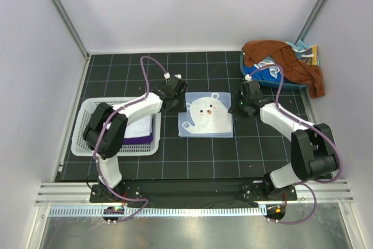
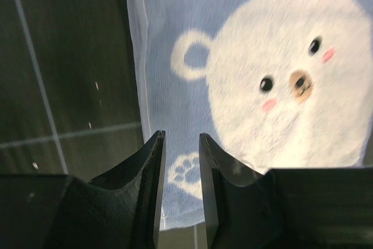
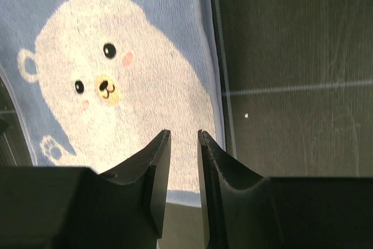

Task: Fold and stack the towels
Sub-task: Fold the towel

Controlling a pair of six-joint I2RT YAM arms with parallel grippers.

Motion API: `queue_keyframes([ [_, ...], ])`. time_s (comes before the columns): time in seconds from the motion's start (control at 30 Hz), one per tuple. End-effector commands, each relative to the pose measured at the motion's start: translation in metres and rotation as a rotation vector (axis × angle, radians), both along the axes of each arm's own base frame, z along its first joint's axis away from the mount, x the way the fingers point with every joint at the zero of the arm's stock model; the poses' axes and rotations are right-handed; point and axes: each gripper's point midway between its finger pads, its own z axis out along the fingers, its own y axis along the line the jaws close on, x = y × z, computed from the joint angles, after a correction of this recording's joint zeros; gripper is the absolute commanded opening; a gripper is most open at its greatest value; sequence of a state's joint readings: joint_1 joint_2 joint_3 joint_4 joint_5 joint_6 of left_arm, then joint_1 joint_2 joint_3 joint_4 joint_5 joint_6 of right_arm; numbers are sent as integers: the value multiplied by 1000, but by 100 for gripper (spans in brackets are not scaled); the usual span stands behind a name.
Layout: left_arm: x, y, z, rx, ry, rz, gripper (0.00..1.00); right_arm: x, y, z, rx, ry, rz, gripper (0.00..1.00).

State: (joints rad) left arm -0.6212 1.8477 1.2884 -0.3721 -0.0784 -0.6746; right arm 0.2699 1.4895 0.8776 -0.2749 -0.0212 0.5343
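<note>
A light blue towel with a white bear face (image 1: 206,115) lies folded flat on the black gridded mat between the two arms. My left gripper (image 1: 175,101) hovers over its far left corner, jaws open and empty, with the bear towel (image 2: 280,74) beneath my left gripper (image 2: 182,135). My right gripper (image 1: 245,104) hangs just off the towel's far right edge, also open with nothing between the fingers. In the right wrist view the bear towel (image 3: 116,86) lies below my right gripper (image 3: 183,132). A white towel (image 1: 139,125) rests on a dark purple towel (image 1: 141,140) in the basket. A rust-brown towel (image 1: 291,62) is crumpled at the back right.
The white slotted basket (image 1: 81,126) stands at the left of the mat beside the left arm. A blue bin (image 1: 274,83) at the back right holds the brown towel and more blue cloth (image 1: 306,51). White walls close the back and sides.
</note>
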Motion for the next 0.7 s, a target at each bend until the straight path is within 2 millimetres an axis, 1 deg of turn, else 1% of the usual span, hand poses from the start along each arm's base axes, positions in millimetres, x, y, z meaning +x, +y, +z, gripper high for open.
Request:
queue_keyframes([
  [0.0,-13,-10,15,-51,-49,3,33,-10,4,15,33,-52,-15,32],
  [0.03,-23,-9,7,-36,-38,-4,33,-14,7,20,36,-70,-8,33],
  [0.07,-26,-10,5,-31,-36,-5,33,-16,8,20,40,-74,-6,32],
  [0.1,-28,-11,3,-34,-35,-6,33,-20,9,16,41,-71,-3,32],
  [0.13,-35,-13,-2,-21,-28,-16,33,-22,10,15,44,-71,-1,32],
  [0.17,-36,-13,-4,-12,-29,-17,33,-22,11,13,47,-75,-2,32],
  [0.23,-40,-12,-12,5,-19,-11,33,-27,10,-2,42,-41,-6,32],
  [0.27,-44,-13,-16,13,-11,-15,33,-27,12,-4,45,-41,-6,32],
  [0.33,-48,-11,-26,34,11,-5,32,-33,11,-16,44,-13,-13,32],
  [0.37,-51,-13,-28,40,18,-8,32,-32,5,-23,16,-9,-36,32],
  [0.4,-53,-13,-31,49,23,-8,32,-36,3,-29,9,5,-42,31],
  [0.47,-58,-10,-37,80,37,3,30,-40,0,-35,4,19,-61,31],
  [0.5,-59,-9,-38,87,39,5,29,-46,-3,-41,-1,35,-69,31],
  [0.67,-72,-9,-44,122,53,0,29,-61,-9,-53,-18,69,-83,31],
])
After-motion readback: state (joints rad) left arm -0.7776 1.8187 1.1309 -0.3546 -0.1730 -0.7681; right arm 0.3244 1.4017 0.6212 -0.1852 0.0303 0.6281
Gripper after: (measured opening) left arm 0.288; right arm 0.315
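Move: Under the left hand lies the just-folded towel, roughly 6 cm below; its near left corner is about 10 cm back and 3 cm to the left, its middle 2 cm back and 9 cm right. From the right hand the near right corner is about 11 cm back, 1 cm right and 6 cm down. The white basket sits some 30 cm left and 7 cm back of the left hand; the blue basket, 20 cm ahead and 22 cm right of the right hand. Drawing back towards the robot, both empty hands sink towards the towel's near corners, fingers staying about a third open. The left goes some 7 cm back and 4 cm down, quickly then slowing over the bear's paw; the right slides back almost level for about 3 cm, then comes down 5 cm while still drawing back, its tips ending at the towel's right edge. Touch can't be made out. ##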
